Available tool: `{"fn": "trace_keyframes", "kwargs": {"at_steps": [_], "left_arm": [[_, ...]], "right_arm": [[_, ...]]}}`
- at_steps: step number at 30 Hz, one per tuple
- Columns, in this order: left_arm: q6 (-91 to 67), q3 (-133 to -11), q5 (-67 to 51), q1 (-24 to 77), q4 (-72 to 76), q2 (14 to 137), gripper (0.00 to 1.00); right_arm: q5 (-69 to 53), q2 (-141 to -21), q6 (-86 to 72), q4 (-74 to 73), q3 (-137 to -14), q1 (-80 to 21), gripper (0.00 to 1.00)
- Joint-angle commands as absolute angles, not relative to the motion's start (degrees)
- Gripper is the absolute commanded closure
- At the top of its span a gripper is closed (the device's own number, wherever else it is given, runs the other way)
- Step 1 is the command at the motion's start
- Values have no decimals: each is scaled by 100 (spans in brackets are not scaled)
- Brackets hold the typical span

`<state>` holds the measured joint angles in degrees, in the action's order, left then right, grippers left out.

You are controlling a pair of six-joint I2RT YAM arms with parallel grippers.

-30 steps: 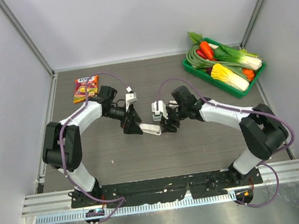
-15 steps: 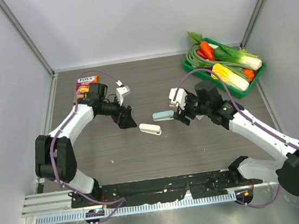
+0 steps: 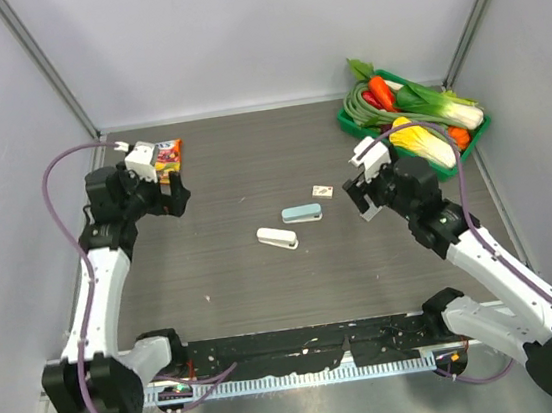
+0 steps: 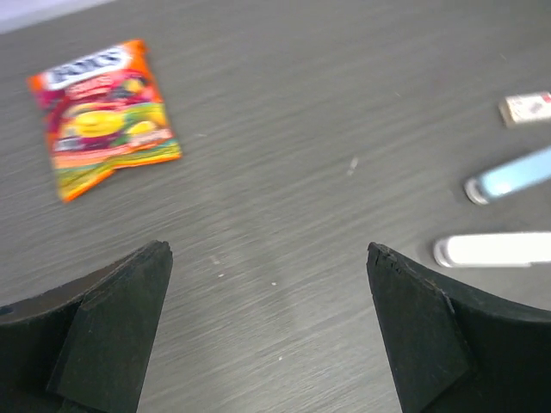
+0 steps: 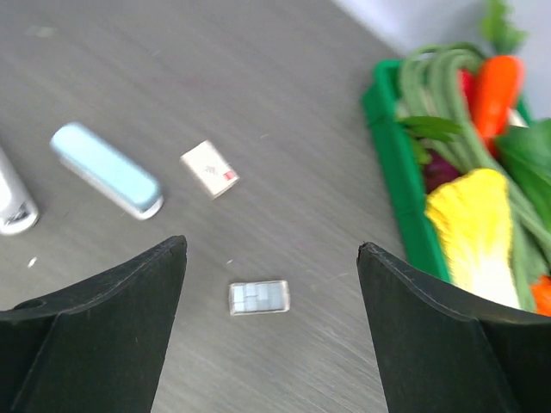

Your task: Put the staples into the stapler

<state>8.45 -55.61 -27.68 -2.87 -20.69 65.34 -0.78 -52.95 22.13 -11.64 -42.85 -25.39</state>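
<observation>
Two staplers lie mid-table, a white one (image 3: 277, 238) and a pale blue one (image 3: 301, 213), side by side and apart. Behind them, to the right, lies the staples box (image 3: 323, 192), tiny and cream with a red mark. My left gripper (image 3: 178, 194) is open and empty at the far left, well away from all of them; its wrist view has the staples box (image 4: 525, 107) and both staplers at the right edge. My right gripper (image 3: 358, 199) is open and empty, right of the staples box (image 5: 209, 168). A small clear case of grey strips (image 5: 258, 297) lies on the table well below its fingers.
A colourful snack packet (image 3: 167, 155) lies at the back left, close to the left gripper. A green tray (image 3: 387, 142) full of toy vegetables fills the back right corner, just behind the right arm. Grey walls close in the table on three sides.
Both arms have drawn back from the centre, left arm leftwards, right arm rightwards. The right jaws opened wider. The blue stapler still lies on the table and the staples box has come into view.
</observation>
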Motion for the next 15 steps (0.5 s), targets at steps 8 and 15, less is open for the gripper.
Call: {"fn": "trace_keyframes", "kwargs": {"at_steps": [8, 15], "left_arm": [[176, -5624, -828, -299, -1959, 4791, 0], [255, -6064, -553, -308, -2416, 4483, 0]], "right_arm": [[3162, -3807, 1292, 1299, -3973, -2312, 14], [3112, -3507, 1450, 651, -4596, -2276, 14]]}}
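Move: The white stapler lies free on the table, about 22 cm right of the left hand, 8 cm back and some 19 cm below. From the right hand, that stapler is about 20 cm left, 4 cm back and 18 cm down; the blue stapler is about 14 cm left and 1 cm ahead, the staples box 9 cm left and 5 cm ahead. A clear flat box lies level with the right hand, about 2 cm to its right. With nothing in the open fingers, both hands go up and outward, away from the staplers. The right climbs about 15 cm and swings some 11 cm right, turning clockwise while its fingertips tip up strongly, around 30 degrees; the left rises 10 cm, drifting left and a little back, turning counter-clockwise with its fingers tipping up too. Both grippers stay open. ##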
